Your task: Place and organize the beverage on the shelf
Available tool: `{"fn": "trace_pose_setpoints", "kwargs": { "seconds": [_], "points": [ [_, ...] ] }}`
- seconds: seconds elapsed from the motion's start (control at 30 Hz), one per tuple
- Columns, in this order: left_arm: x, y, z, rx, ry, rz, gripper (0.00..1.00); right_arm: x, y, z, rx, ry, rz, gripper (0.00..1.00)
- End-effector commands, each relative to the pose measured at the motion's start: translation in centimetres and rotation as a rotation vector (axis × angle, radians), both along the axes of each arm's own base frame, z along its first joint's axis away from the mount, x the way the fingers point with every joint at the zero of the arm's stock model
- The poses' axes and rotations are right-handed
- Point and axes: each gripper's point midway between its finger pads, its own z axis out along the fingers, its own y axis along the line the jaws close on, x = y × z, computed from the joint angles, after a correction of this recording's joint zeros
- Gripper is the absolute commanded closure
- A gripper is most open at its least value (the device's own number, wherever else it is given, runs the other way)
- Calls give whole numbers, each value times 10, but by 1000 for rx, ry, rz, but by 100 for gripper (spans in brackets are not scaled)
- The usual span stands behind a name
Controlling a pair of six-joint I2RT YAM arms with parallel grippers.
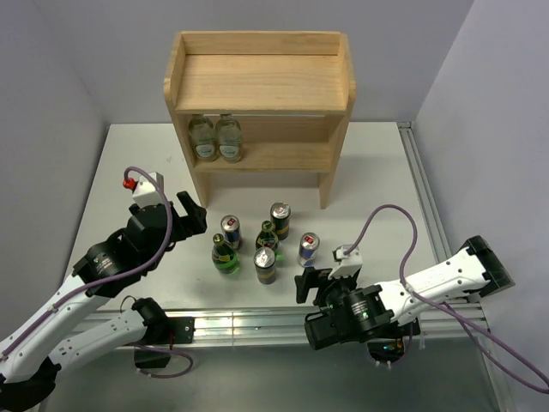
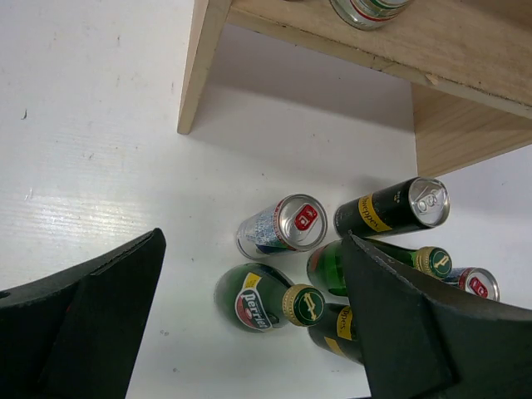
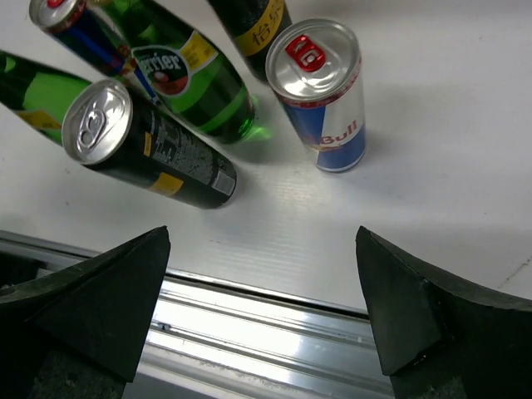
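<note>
The wooden shelf (image 1: 257,86) stands at the back; its leg (image 2: 199,66) shows in the left wrist view. The six drinks stand clustered in front of it: two green bottles (image 1: 226,255) (image 1: 268,236), two black cans (image 1: 280,220) (image 1: 265,265), and two blue-and-silver cans (image 1: 230,232) (image 1: 308,249). My left gripper (image 1: 193,215) is open and empty, just left of the cluster, above a green bottle (image 2: 262,297) and a blue-and-silver can (image 2: 283,226). My right gripper (image 1: 310,283) is open and empty, at the cluster's near right, facing a blue-and-silver can (image 3: 320,91) and a black can (image 3: 150,145).
Two clear pale glass bottles (image 1: 215,137) stand at the left of the shelf's lower tier. The top board holds nothing. An aluminium rail (image 1: 249,324) runs along the table's near edge, right under my right gripper (image 3: 262,237). Grey walls enclose the table.
</note>
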Motion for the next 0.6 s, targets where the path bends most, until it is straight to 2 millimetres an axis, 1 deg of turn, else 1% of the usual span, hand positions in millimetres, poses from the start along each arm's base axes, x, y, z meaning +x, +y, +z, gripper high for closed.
{"fn": "trace_pose_setpoints", "kwargs": {
  "seconds": [0.0,0.03,0.1,0.13,0.17,0.2,0.23,0.3,0.33,0.37,0.4,0.43,0.47,0.5,0.53,0.57],
  "points": [
    [2,0,6,0,-17,5,6,-6,20,-8,15,-22,46,0],
    [2,0,6,-1,-14,7,6,-9,25,-19,-8,-14,48,0],
    [1,0,5,-3,-14,4,6,-11,29,-28,-23,-11,37,0],
    [1,0,6,-5,-15,5,6,-11,29,-38,-55,-17,23,0],
    [1,0,6,-6,-15,7,6,-9,23,-42,-83,-27,6,0],
    [1,1,6,-8,-17,7,6,-8,21,-45,-57,-24,-26,0],
    [0,0,7,-12,-18,4,6,-6,18,-50,-78,-39,-40,0],
    [0,0,7,-16,-23,-3,6,1,10,-62,-104,-57,-45,0],
    [0,-1,8,-17,-24,-7,6,8,8,-66,-108,-50,-64,0],
    [0,-1,7,-17,-23,-8,6,13,13,-79,-62,-27,-75,0],
    [0,-2,7,-17,-21,-9,6,19,9,-87,-130,-26,-48,0],
    [0,-2,6,-14,-19,-11,6,24,13,-86,-92,-19,-46,0],
    [0,-3,6,-13,-17,-13,6,37,16,-93,-24,-13,-87,0],
    [0,-3,6,-14,-18,-11,6,42,14,-94,-76,-31,-56,0],
    [0,-2,6,-11,-17,-11,6,47,16,-94,-59,-25,-54,0],
    [0,-2,5,-10,-16,-11,6,60,20,-91,-14,-29,-90,0]
  ]
}}
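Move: From the right gripper, the nearer Red Bull can stands about 12 cm ahead, 2 cm to the left and some 9 cm below. The front black can is about 14 cm left, 8 cm ahead; the green Perrier bottle behind it is roughly 11 cm left, 13 cm ahead. Both have their middles some 8 cm below the gripper. From the left gripper, that Red Bull can lies about 27 cm right, 2 cm ahead and 20 cm below. Drop the right gripper about 11 cm towards the table in front of the nearer Red Bull can, easing slightly left and back at first, then swinging forward some 5 cm and to the right as it sinks. Let its left side dip about 10 degrees and turn it a little clockwise; keep the fingers wide open and stay short of the can. ##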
